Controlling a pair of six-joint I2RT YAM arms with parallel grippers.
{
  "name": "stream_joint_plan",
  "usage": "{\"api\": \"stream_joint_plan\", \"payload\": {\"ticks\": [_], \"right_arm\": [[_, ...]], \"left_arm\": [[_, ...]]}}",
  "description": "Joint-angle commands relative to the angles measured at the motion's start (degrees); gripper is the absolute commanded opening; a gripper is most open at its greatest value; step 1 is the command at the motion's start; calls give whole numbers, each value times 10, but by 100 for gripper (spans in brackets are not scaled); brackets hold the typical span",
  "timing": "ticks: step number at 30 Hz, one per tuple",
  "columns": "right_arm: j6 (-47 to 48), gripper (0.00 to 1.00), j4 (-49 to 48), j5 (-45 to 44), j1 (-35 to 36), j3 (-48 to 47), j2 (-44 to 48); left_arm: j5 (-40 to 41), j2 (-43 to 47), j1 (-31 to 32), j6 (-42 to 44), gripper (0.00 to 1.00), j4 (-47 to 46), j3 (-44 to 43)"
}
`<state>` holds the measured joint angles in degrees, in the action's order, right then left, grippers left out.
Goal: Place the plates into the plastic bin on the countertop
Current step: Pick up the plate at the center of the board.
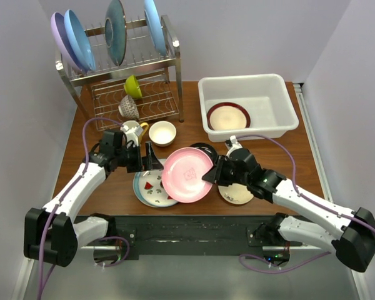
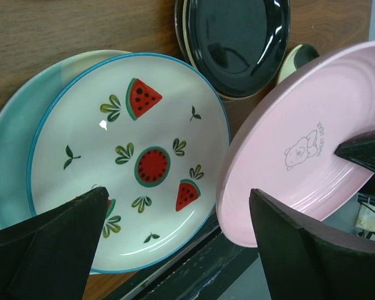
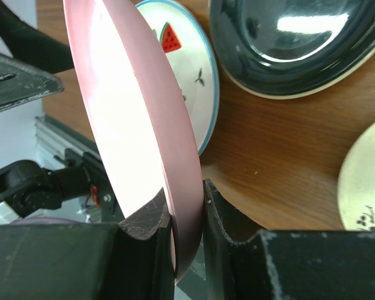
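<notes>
My right gripper (image 1: pixel 211 176) (image 3: pixel 186 200) is shut on the rim of the pink plate (image 1: pixel 186 175) (image 3: pixel 131 112), which hangs tilted above the countertop (image 1: pixel 112 194). My left gripper (image 1: pixel 147 159) (image 2: pixel 178 192) is open beside the pink plate's (image 2: pixel 300 144) left edge, touching nothing. Under it lies the watermelon plate (image 1: pixel 151 187) (image 2: pixel 131 162) on a teal-and-cream plate (image 2: pixel 12 144). The glossy black plate (image 1: pixel 204 149) (image 2: pixel 237 37) lies behind, and a small cream plate (image 1: pixel 236 194) sits under the right arm. The white plastic bin (image 1: pixel 237 81) holds a maroon-rimmed cream plate (image 1: pixel 228 117).
A steel wire rack (image 1: pixel 137 75) at the back left carries large lilac, blue and dark teal plates upright, with a yellow-green cup (image 1: pixel 133 86) and a patterned bowl (image 1: pixel 128 107) on its lower shelf. A mug (image 1: pixel 132 130) and a cream bowl (image 1: pixel 162 132) stand in front of it.
</notes>
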<state>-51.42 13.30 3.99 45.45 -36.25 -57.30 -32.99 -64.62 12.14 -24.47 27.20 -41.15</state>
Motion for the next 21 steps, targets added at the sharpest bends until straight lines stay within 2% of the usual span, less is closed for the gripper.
{"api": "stream_joint_plan", "payload": {"ticks": [1,10,21], "right_arm": [[20,0,30,-33,-4,-52,3],[55,0,91,-86,-39,-123,-6],[110,0,94,3,-178,-205,-65]], "left_arm": [[-19,9,3,-6,100,-18,-8],[-22,8,3,-1,100,-19,0],[-27,3,3,2,100,-21,7]]}}
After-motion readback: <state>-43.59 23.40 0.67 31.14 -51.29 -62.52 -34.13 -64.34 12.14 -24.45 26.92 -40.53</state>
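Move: The right gripper holds the pink plate by its right edge, bound for the plastic bin, whose middle is about 28 cm ahead and 15 cm to the right, some 5 cm lower. The black plate is some 10 cm ahead and 4 cm left, and the leaf plate about 10 cm right and 1 cm back, both roughly 10 cm below. From the empty left gripper the bin is about 26 cm ahead, 38 cm right and 3 cm lower. Keep the right fingers shut on the pink plate's edge and carry it towards the bin. Ease off to the right and up first, then gather speed forward: about 8 cm forward in all, with some 5 cm each to the right and up, swinging the wrist roughly 15 degrees clockwise. Leave the left gripper where it is, wide open. ##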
